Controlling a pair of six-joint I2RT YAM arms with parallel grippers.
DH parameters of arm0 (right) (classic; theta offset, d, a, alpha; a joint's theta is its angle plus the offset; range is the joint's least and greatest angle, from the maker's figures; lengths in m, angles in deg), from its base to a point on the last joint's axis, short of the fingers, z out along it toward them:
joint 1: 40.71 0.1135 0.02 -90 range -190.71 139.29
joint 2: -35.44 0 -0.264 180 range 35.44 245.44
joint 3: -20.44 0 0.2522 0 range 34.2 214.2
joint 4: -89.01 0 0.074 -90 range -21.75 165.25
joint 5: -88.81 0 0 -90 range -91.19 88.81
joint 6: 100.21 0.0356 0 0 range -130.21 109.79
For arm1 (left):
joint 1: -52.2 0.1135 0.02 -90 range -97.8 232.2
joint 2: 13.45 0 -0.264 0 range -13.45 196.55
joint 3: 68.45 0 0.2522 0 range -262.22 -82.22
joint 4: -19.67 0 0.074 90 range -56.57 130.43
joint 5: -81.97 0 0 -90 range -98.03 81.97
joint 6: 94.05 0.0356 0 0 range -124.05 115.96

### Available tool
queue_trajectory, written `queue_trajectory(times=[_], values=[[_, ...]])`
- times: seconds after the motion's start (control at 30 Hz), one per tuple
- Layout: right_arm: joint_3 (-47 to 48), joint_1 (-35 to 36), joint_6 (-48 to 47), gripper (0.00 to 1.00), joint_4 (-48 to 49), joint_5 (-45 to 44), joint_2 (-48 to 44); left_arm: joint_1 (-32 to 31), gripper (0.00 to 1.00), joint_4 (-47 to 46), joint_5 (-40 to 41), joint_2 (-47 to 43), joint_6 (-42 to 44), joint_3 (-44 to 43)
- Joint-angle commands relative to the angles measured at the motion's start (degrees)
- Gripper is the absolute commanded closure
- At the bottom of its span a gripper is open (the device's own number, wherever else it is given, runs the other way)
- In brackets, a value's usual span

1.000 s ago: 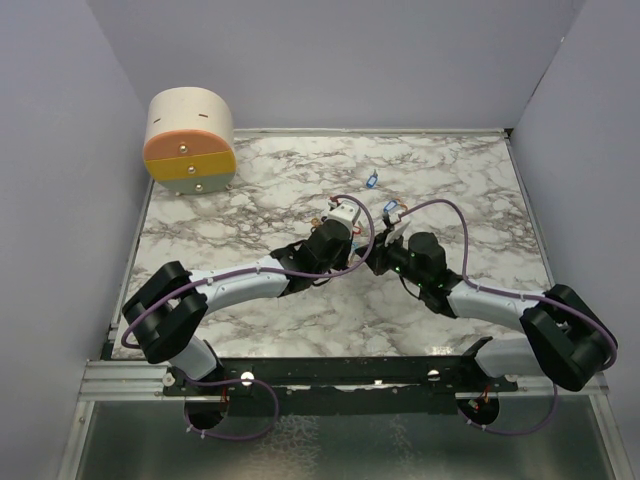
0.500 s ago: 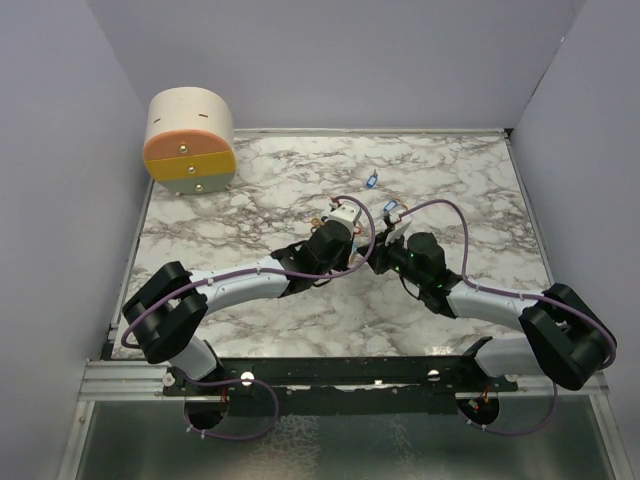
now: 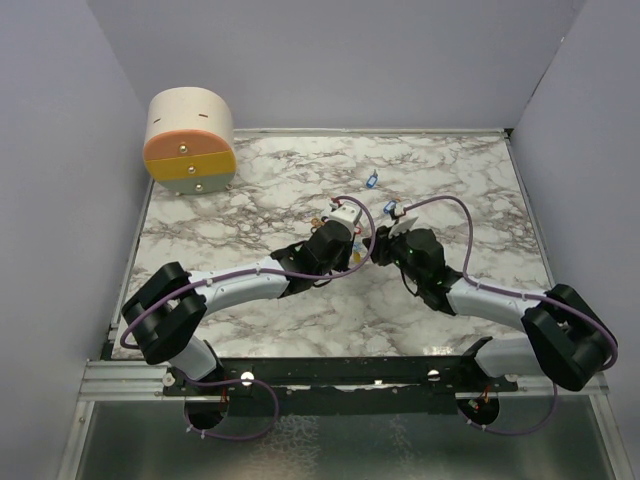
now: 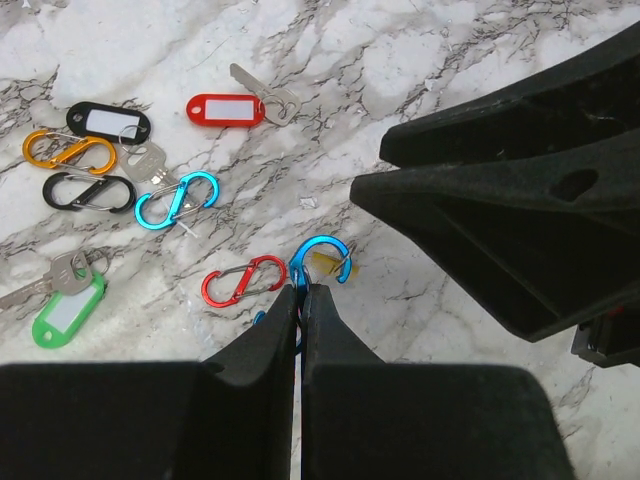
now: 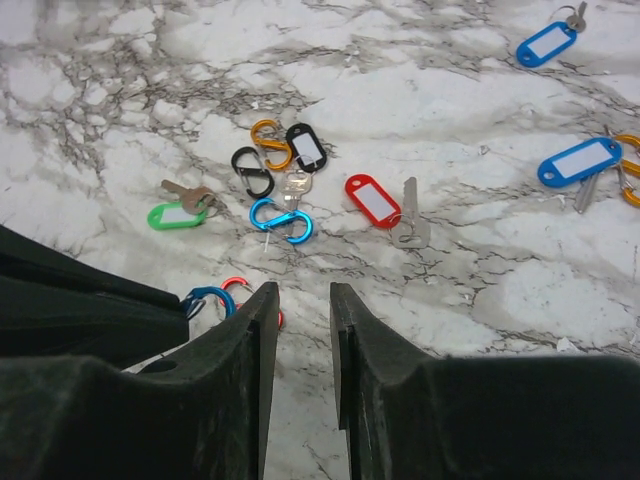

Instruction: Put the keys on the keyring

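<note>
My left gripper point(image 4: 302, 290) is shut on a blue carabiner keyring point(image 4: 322, 256), held just above the marble. A small yellow piece point(image 4: 326, 263) hangs at the ring's hook. My right gripper point(image 5: 303, 290) is open with nothing between its fingers. It sits just right of the held keyring point(image 5: 208, 298), and its fingers point(image 4: 500, 200) fill the right of the left wrist view. In the top view the two grippers meet at mid-table point(image 3: 365, 252). Loose keys lie beyond: a red tag point(image 5: 372, 198) and a green tag point(image 5: 175, 214), each with a metal key, and a black tag point(image 5: 306, 146).
Spare carabiners lie by the tags: red point(image 4: 243, 282), light blue point(image 4: 175, 198), black point(image 4: 88, 190) and orange point(image 4: 60, 148). Two blue tags point(image 5: 578, 160) point(image 5: 553, 42) lie farther right. A round cream and orange drawer box point(image 3: 190, 140) stands at the back left corner.
My right gripper was shut and its jaws have now parted. Its wrist has shifted slightly. My left gripper still holds the blue keyring in the same place.
</note>
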Motion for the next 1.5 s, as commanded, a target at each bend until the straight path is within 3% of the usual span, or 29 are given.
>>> queue_trajectory(times=[0.0,0.1,0.2,0.3,0.73,1.03,1.47], values=[[-0.53,0.27,1.24,0.72,-0.72,-7.23,-2.56,-0.26,1.00,-0.44,-1.21,-2.05,-0.09,-0.73],[-0.94,0.27,2.56,0.69,-2.80,-10.31,-4.71,-0.26,1.00,-0.41,-1.44,-2.33,-0.22,-0.94],[-1.98,0.28,4.18,0.56,-4.11,-13.18,-7.39,-0.26,1.00,-0.44,-1.84,-2.38,-0.27,-1.35],[-2.24,0.21,5.16,0.50,-6.11,-14.87,-9.71,-0.26,1.00,-0.36,-2.38,-2.11,-0.31,-2.06],[-1.52,0.21,4.06,0.50,-6.36,-8.60,-7.90,-0.32,1.00,2.86,-2.74,0.33,0.62,-4.93],[-2.29,0.21,5.21,0.50,-7.04,-11.58,-8.91,-0.28,1.00,12.20,-3.55,4.79,4.25,-11.51],[-2.60,0.19,7.19,0.48,-9.58,-17.70,-9.54,0.11,1.00,26.68,-10.70,13.84,10.65,-25.13]])
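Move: My left hand, holding the blue carabiner with the yellow tag beside it, has the finished set (blue tag, orange carabiner) on the table about 13 cm ahead, 9 cm to its right and 10 cm below. The red tag lies about 8 cm straight ahead of that hand and the red carabiner 3 cm ahead, 3 cm to its left, both on the table. From my empty right hand, the held blue carabiner is about 4 cm to the left, 3 cm back and roughly level. I back my right hand off the blue carabiner, about 4 cm to the right and 3 cm up, opening its fingers wider, then sink it about 2 cm and edge it another centimetre right. My left hand keeps its pinch on the carabiner, rises some 2 cm, then swings about 3 cm right after the other hand and sinks back, rolling its left side up and turning clockwise, about 15 degrees in all. ##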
